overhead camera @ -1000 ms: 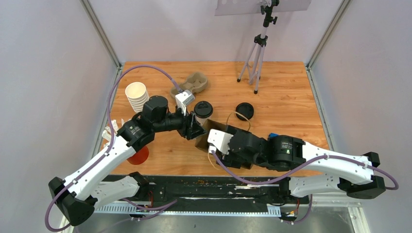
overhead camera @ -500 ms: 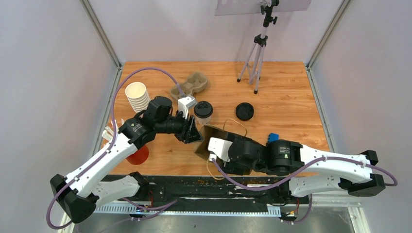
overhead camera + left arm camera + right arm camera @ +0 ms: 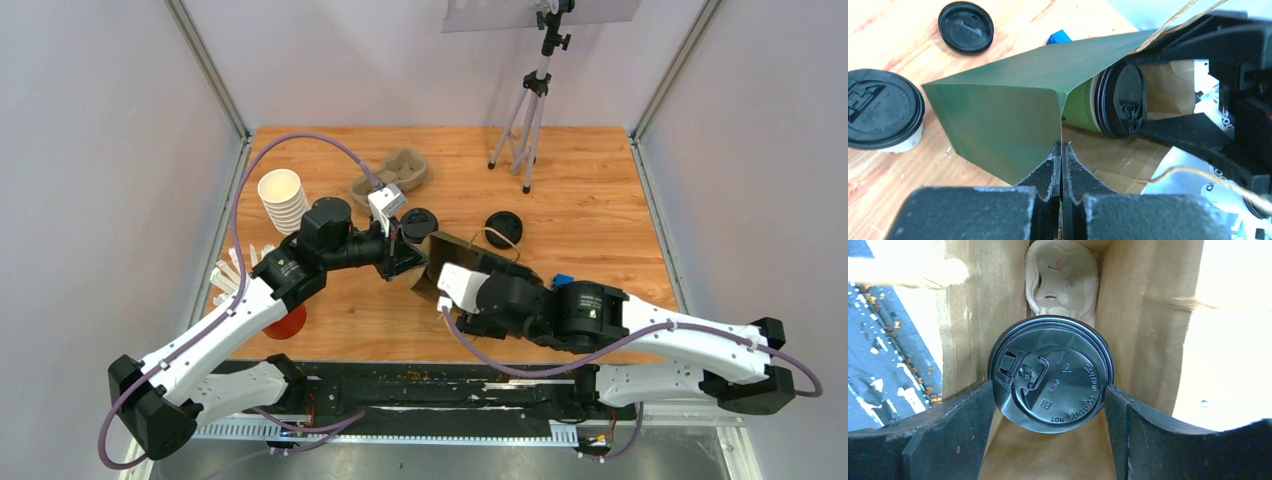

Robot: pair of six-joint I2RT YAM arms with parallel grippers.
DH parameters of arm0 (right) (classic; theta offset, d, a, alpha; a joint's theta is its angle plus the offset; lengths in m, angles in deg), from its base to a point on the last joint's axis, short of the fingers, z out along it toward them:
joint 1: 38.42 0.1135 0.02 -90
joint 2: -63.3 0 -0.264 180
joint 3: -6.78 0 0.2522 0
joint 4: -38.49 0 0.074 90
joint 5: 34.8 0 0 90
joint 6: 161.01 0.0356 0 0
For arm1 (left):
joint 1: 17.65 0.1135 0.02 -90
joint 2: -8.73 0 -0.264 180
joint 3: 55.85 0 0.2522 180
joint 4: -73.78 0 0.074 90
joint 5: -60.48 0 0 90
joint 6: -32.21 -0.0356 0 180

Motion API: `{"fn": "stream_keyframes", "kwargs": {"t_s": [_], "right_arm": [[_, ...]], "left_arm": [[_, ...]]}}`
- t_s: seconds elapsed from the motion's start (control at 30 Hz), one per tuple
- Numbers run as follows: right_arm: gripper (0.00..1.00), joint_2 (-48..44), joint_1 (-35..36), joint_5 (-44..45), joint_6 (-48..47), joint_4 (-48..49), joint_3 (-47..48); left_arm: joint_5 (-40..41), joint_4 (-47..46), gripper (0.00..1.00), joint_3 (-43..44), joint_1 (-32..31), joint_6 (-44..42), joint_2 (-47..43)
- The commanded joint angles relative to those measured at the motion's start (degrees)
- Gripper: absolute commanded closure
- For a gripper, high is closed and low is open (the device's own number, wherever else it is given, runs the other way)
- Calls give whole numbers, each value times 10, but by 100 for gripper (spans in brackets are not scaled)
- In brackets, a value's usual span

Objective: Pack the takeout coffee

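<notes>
The brown paper bag (image 3: pixel 478 256), green outside (image 3: pixel 1013 100), stands upright with its mouth held apart. My left gripper (image 3: pixel 1062 145) is shut on the bag's folded edge, at the left of the bag (image 3: pixel 412 266) in the top view. The olive-green-sided coffee cup (image 3: pixel 1080 107) with its black lid (image 3: pixel 1050 372) lies on its side in the bag's mouth, and my right gripper (image 3: pixel 1049 387) is shut on it, a finger at each side. A moulded cup carrier (image 3: pixel 1060 277) sits deep inside the bag. The white-sided lidded cup (image 3: pixel 419 224) stands on the table just left of the bag.
A loose black lid (image 3: pixel 503 229) lies behind the bag and a small blue object (image 3: pixel 562 282) right of it. A stack of lidless white cups (image 3: pixel 282 197), a cardboard carrier (image 3: pixel 392 172), a red cup (image 3: pixel 288 320) and a tripod (image 3: pixel 525 130) stand around.
My left gripper, open before, has closed on the bag's edge. The right arm has carried the green cup further from the table's near edge and into the bag's mouth.
</notes>
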State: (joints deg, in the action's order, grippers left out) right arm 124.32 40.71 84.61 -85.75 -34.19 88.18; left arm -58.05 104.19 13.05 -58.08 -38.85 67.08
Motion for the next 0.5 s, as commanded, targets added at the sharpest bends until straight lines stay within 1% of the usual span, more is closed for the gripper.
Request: {"fn": "stream_keyframes", "kwargs": {"t_s": [0.0,0.07,0.1,0.2,0.3,0.37,0.47], "right_arm": [[35,-38,-35,11,-44,44,14],[35,-40,-39,-10,-49,45,10],[35,-40,-39,-18,-49,45,6],[36,-41,-39,-65,-39,52,-16],[36,-46,-38,-82,-34,69,-41],[36,-50,-38,-85,-35,80,-53],[36,-51,-38,-83,-42,90,-65]], "left_arm": [[-6,-128,100,-22,-4,1,-4],[-8,-135,99,-33,-5,6,-1],[-7,-133,96,-37,-6,7,-3],[6,-88,72,-43,-7,-2,-12],[21,-26,50,-40,-7,-17,-26],[28,13,42,-39,-7,-25,-38],[30,65,38,-38,-7,-29,-54]]}}
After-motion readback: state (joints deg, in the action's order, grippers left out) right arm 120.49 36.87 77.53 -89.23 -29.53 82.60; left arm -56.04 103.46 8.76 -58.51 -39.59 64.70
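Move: The tilted paper bag, with its mouth edge already pinched by the left fingers, has its middle about 9 cm right of, 1 cm back from and 11 cm below the left hand. The lidded cup stands 12 cm ahead of that hand and 1 cm left, the loose black lid 17 cm ahead and 19 cm right. From the right hand, which holds the other cup in the mouth, the bag's middle is some 4 cm ahead, 3 cm left and 7 cm down; the blue brick is 10 cm ahead, 20 cm right. The bag's mouth edge is let go by the left fingers, which open to over half while that hand sinks about 2 cm, easing briefly right and forward and then back and left. The right hand keeps its grip on the cup inside the mouth, lifts it about 1.5 cm with a slight nudge forward and right, then lowers it about 3.5 cm into the bag. ##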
